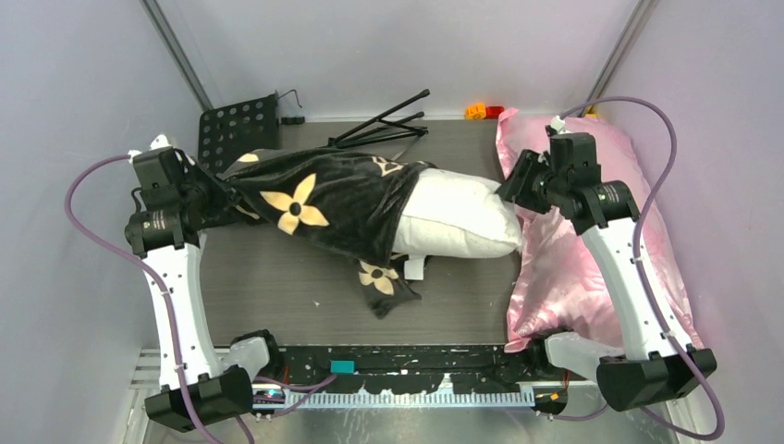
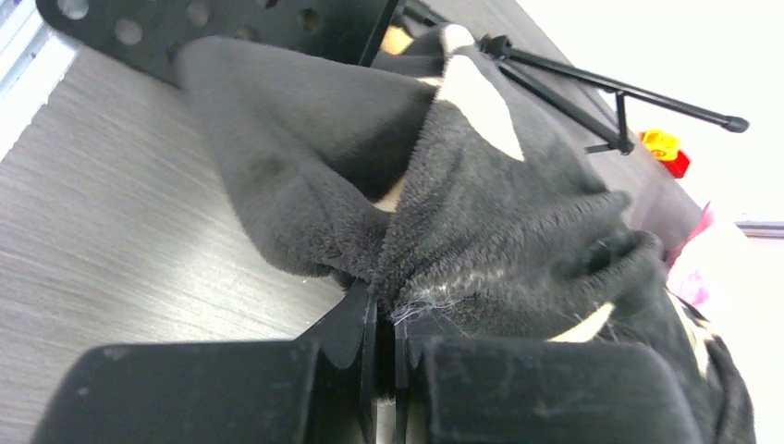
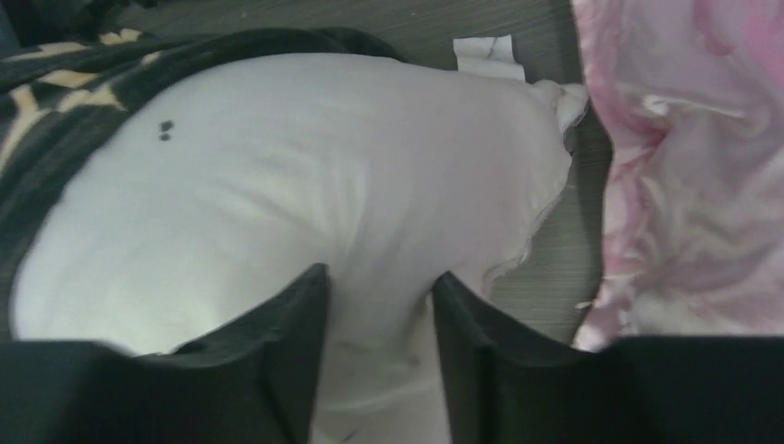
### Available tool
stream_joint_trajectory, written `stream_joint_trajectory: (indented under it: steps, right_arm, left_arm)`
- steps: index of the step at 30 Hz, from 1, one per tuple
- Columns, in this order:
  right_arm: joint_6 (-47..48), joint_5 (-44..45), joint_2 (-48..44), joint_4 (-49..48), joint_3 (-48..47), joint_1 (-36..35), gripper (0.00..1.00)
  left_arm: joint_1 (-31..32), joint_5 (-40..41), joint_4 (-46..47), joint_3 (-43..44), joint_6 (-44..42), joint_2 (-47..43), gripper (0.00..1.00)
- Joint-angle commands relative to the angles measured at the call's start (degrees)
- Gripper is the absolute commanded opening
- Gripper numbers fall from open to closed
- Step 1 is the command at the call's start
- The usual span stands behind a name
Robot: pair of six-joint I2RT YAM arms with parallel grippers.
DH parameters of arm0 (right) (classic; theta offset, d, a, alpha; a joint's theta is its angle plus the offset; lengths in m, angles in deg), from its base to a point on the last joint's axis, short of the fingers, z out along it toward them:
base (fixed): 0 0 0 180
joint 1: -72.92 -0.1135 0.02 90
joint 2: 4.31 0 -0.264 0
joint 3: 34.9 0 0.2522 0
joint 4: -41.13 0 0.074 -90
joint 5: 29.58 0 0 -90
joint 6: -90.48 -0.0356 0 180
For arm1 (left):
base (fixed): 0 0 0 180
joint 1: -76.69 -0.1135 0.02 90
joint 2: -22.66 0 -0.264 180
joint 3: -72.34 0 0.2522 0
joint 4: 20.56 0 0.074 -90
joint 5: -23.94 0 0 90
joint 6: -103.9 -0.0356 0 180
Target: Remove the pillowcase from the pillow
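The black plush pillowcase (image 1: 324,203) with tan flower motifs lies across the middle of the table and covers the left part of the white pillow (image 1: 462,217). The pillow's right half sticks out bare, with a small white tag (image 1: 413,266) below it. My left gripper (image 1: 225,190) is shut on the pillowcase's left end; in the left wrist view (image 2: 386,305) the plush fabric (image 2: 462,203) bunches between the closed jaws. My right gripper (image 1: 508,190) is open at the pillow's right end; in the right wrist view (image 3: 379,287) white pillow fabric (image 3: 305,176) fills the gap between the fingers.
A shiny pink satin pillow (image 1: 592,250) lies along the right side under the right arm. A black perforated plate (image 1: 238,129) and a folded black stand (image 1: 384,125) lie at the back. Small yellow and red blocks (image 1: 483,111) sit at the back wall.
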Motion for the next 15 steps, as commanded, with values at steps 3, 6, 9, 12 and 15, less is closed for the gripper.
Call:
stream_joint_trajectory:
  steps: [3,6,9,12,15]
  right_arm:
    - [4.86,-9.88,0.55,-2.88,-3.52,0.81,0.75]
    - [7.53,-15.58,-0.29,-2.40,-4.45,0.74,0.80]
    - [9.52,-20.35,-3.19,-1.54,-7.07,-0.84,0.82]
    - [11.17,-20.06,-4.22,0.42,-9.50,-4.51,0.84]
    - [11.16,-12.93,-3.92,1.70,-8.76,-12.76,0.85]
  left_arm:
    - [-1.25,-4.86,5.73,5.06,0.20,0.62,0.00]
    - [-1.21,-6.78,4.60,6.42,0.04,3.43,0.00]
    - [-1.26,-6.97,6.89,5.64,0.66,4.02,0.00]
    - [-1.12,-5.72,7.83,5.17,0.70,4.57,0.00]
    - [-1.14,-5.25,8.36,4.76,0.80,5.28,0.00]
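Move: The right hand, its fingers already part open, is at the free end of the white pillow. The middle of the bare part lies about 8 cm to its left, 4 cm back and 8 cm below; the pillowcase hem crosses some 17 cm to its left, 4 cm back. The pink pillow's middle is about 20 cm to its right and 9 cm back. For the left hand, gripping the case's far end, the bare pillow lies roughly 43 cm right and 4 cm back, well below. The right hand comes free of the pillow's end as its fingers spread wide. After edging forward it swings left and up, about 6 cm each, easing back a little and turning some 20 degrees counter-clockwise above the bare pillow, towards the hem. The left hand keeps its shut grip on the bunched case and shifts about 2.5 cm forward. ##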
